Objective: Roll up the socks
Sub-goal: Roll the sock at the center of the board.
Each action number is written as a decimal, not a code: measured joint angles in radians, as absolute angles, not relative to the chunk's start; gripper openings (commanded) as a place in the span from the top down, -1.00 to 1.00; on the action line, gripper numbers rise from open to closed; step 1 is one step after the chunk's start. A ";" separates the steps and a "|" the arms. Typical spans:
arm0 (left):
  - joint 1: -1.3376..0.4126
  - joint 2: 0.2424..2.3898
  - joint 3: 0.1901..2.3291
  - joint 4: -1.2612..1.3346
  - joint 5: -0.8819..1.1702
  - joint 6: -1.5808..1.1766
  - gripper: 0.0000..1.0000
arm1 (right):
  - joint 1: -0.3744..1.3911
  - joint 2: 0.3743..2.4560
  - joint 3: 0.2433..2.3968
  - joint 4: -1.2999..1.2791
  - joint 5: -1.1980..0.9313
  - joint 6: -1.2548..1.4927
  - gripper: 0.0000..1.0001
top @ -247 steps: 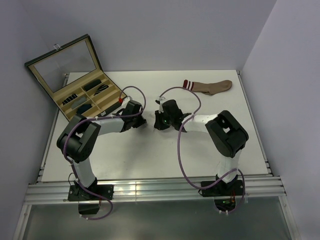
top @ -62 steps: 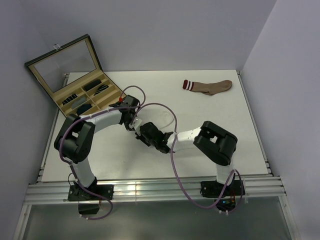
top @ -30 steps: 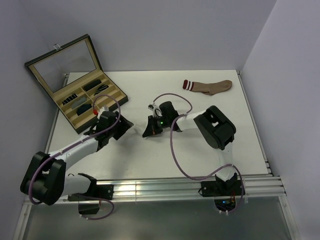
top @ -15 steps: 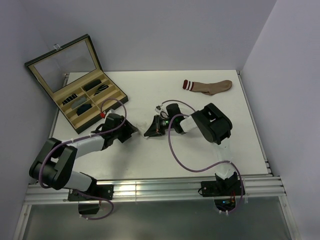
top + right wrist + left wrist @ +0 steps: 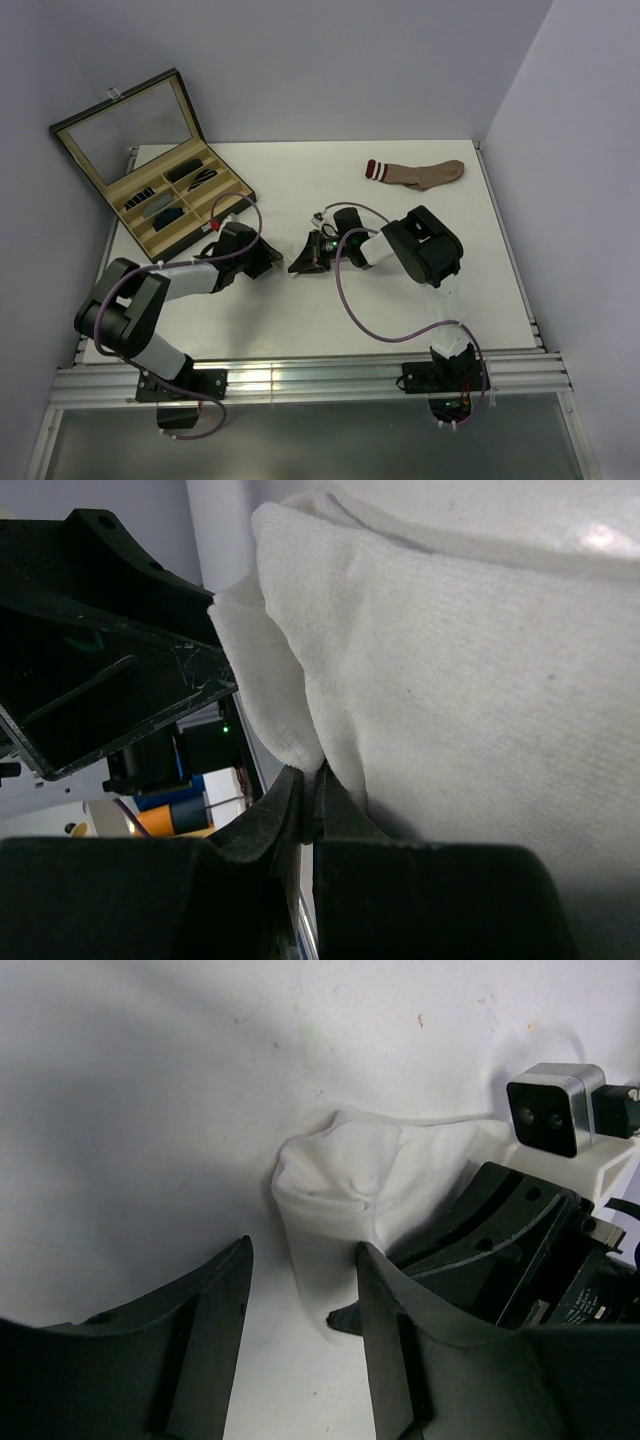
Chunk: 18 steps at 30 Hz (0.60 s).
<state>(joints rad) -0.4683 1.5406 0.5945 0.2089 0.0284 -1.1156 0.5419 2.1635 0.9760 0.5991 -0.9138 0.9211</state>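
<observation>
A white sock [image 5: 340, 1175] lies bunched on the white table, with its lower end reaching down between my left gripper's fingers. My left gripper [image 5: 303, 1250] is open around that end; its right finger [image 5: 390, 1330] is close beside the fabric and its left finger stands apart. My right gripper [image 5: 310, 780] is shut on a fold of the same white sock [image 5: 450, 660], which fills its view. In the top view the left gripper [image 5: 268, 262] and right gripper [image 5: 298, 264] nearly meet at mid-table.
An open case [image 5: 88, 135] with a glass lid stands at the back left, with dark rolls in its compartments. A brown sock [image 5: 420, 174] with a red-and-white striped cuff lies flat at the back right. Purple cables loop over both arms.
My left arm has swung right toward the right gripper, and its jaws have widened around the sock's end. The right gripper has shifted slightly and stays pinched on the fabric.
</observation>
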 measured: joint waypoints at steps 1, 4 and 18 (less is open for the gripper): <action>-0.470 1.551 0.601 0.211 0.028 -1.116 0.01 | 0.541 2.165 0.976 0.603 -0.915 0.925 1.00; -0.475 1.575 0.620 0.212 0.028 -1.114 0.15 | 0.540 2.168 0.976 0.607 -0.918 0.931 1.00; -0.503 1.669 0.738 0.130 -0.001 -1.115 0.51 | 0.540 2.168 1.001 0.550 -0.919 0.904 0.88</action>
<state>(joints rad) -0.5034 1.6691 0.7376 0.1295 -0.0013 -1.1152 0.5404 2.1681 1.0008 0.5503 -0.9192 0.9043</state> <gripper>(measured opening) 0.299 0.060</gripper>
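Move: The white sock's bunched end is right at the left hand's half-open fingertips; its middle lies about 2 cm ahead, 4 cm to the right and 1 cm lower. The right fingers already pinch the sock, with its middle some 4 cm ahead of them and 1 cm to their right, at about their height. The open sock box stands roughly 14 cm ahead and 26 cm to the left of the left hand, about level with it. The left hand eases about 2.5 cm diagonally forward and to the right, sinking around 1 cm, to bring its fingertips astride the folded end of the white sock just beyond the right fingers, and they close from about half open to under a third, one finger against the cloth. The right hand stays in place, low over the board, and keeps its closed pinch on the sock's near edge as a fixed hold for the left to work against. ##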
